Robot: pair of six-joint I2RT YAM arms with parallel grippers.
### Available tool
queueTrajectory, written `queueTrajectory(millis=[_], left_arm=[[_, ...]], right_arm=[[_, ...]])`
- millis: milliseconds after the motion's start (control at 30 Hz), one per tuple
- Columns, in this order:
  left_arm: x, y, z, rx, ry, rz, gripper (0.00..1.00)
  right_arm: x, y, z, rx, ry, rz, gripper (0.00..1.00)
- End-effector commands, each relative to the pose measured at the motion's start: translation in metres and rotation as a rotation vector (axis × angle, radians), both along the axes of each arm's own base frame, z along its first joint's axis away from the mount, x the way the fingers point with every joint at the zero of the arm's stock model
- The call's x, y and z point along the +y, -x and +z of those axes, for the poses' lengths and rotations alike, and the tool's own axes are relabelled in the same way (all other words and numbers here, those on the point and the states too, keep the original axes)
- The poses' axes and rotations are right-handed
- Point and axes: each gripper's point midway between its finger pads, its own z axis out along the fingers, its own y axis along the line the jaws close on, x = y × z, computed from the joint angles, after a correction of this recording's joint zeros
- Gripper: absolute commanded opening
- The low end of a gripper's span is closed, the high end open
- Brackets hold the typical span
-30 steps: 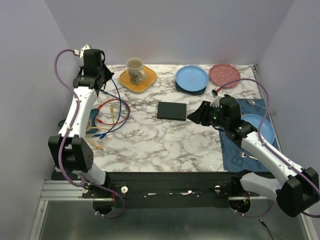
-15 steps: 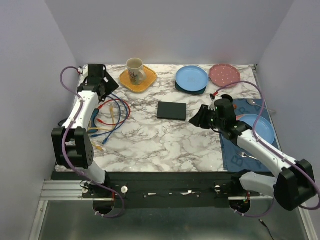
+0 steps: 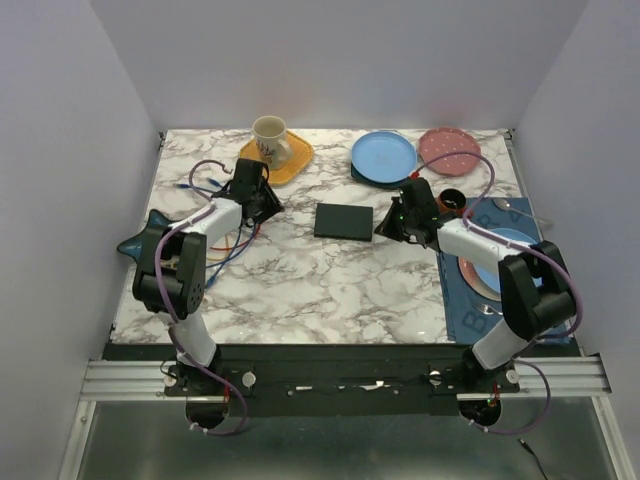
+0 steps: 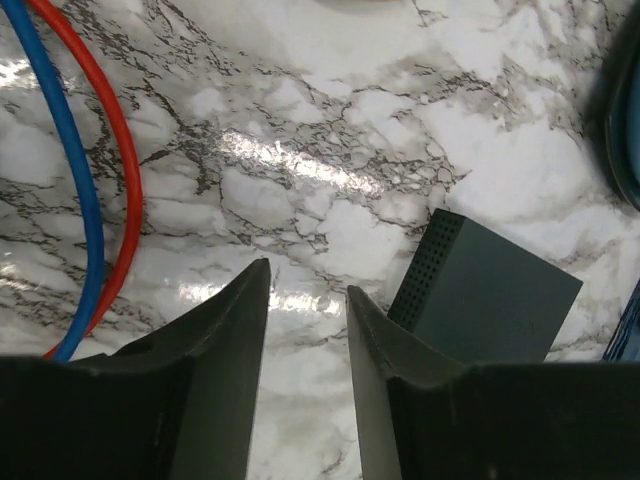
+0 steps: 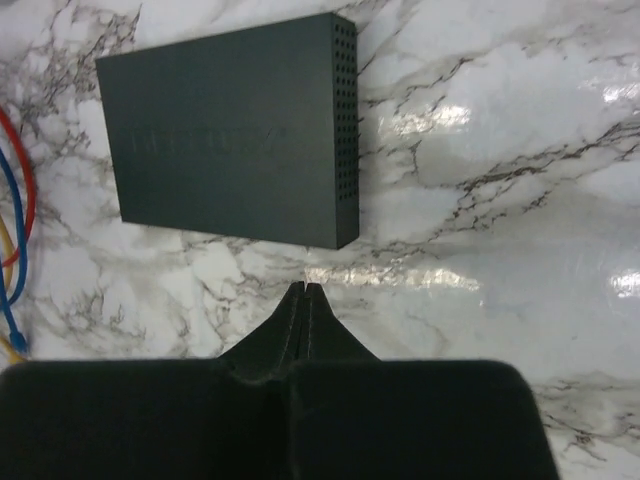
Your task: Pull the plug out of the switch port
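The flat matte-black box (image 3: pixel 343 220) lies mid-table; it also shows in the left wrist view (image 4: pixel 490 300) and the right wrist view (image 5: pixel 235 150). Only its perforated sides and plain edges show. No socket and no plug in it can be seen. Loose red (image 4: pixel 125 180) and blue (image 4: pixel 75 180) cables (image 3: pixel 228 243) lie left of the box, apart from it. My left gripper (image 3: pixel 268 205) (image 4: pixel 308 290) is open and empty, low over the marble left of the box. My right gripper (image 3: pixel 386 228) (image 5: pixel 306 290) is shut and empty, just off the box's right end.
A mug (image 3: pixel 268 138) stands on a yellow plate at the back. A blue plate (image 3: pixel 383 155) and a pink plate (image 3: pixel 447 148) lie back right. A dark bowl (image 3: pixel 452 200) and a blue mat (image 3: pixel 470 310) with a blue plate are at the right. A teal object (image 3: pixel 135 243) sits at the left edge.
My left gripper has swung from the back-left corner down and right, toward the box. My right gripper has moved slightly back, staying by the box's right end. The cables have shifted.
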Motion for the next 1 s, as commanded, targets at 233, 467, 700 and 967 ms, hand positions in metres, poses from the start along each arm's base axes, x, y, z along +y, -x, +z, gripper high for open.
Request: queueTrajectory(millis=[233, 467, 700, 967], left_arm=[[-0.056, -0.022, -0.031, 0.046, 0.065, -0.071, 0.43], [-0.077, -0.015, -0.061, 0.13, 0.109, -0.108, 0.44], [-0.096, 0.011, -0.078, 0.175, 0.138, -0.156, 0.43], [-0.106, 0.057, -0.073, 0.179, 0.152, -0.22, 0.43]], right_arm=[[-0.017, -0.046, -0.045, 0.119, 0.069, -0.125, 0.0], [0.005, -0.052, -0.059, 0.186, 0.006, -0.065, 0.01], [0.011, -0.037, -0.063, 0.196, -0.044, -0.03, 0.01], [0.025, 0.003, -0.068, 0.184, -0.044, 0.05, 0.01]])
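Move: The bare switch lies about 17 cm to the right of my left hand, nearly level with it and some 6 cm lower; the loose cables spread about 13 cm to that hand's left and 5 cm nearer me, and the orange tray lies some 18 cm ahead of it. From my right hand the switch is about 6 cm ahead, 9 cm to the left and 6 cm lower, with the blue plate some 25 cm ahead, 1 cm to the right. I close in on the switch from both sides: my left hand, fingers staying about half open, goes some 8 cm right and 5 cm down to its left side, while my shut right fingers push forward and down, about 5 cm each, beside its right side. With fingertips now against both sides, I draw both hands back about 2 cm. ##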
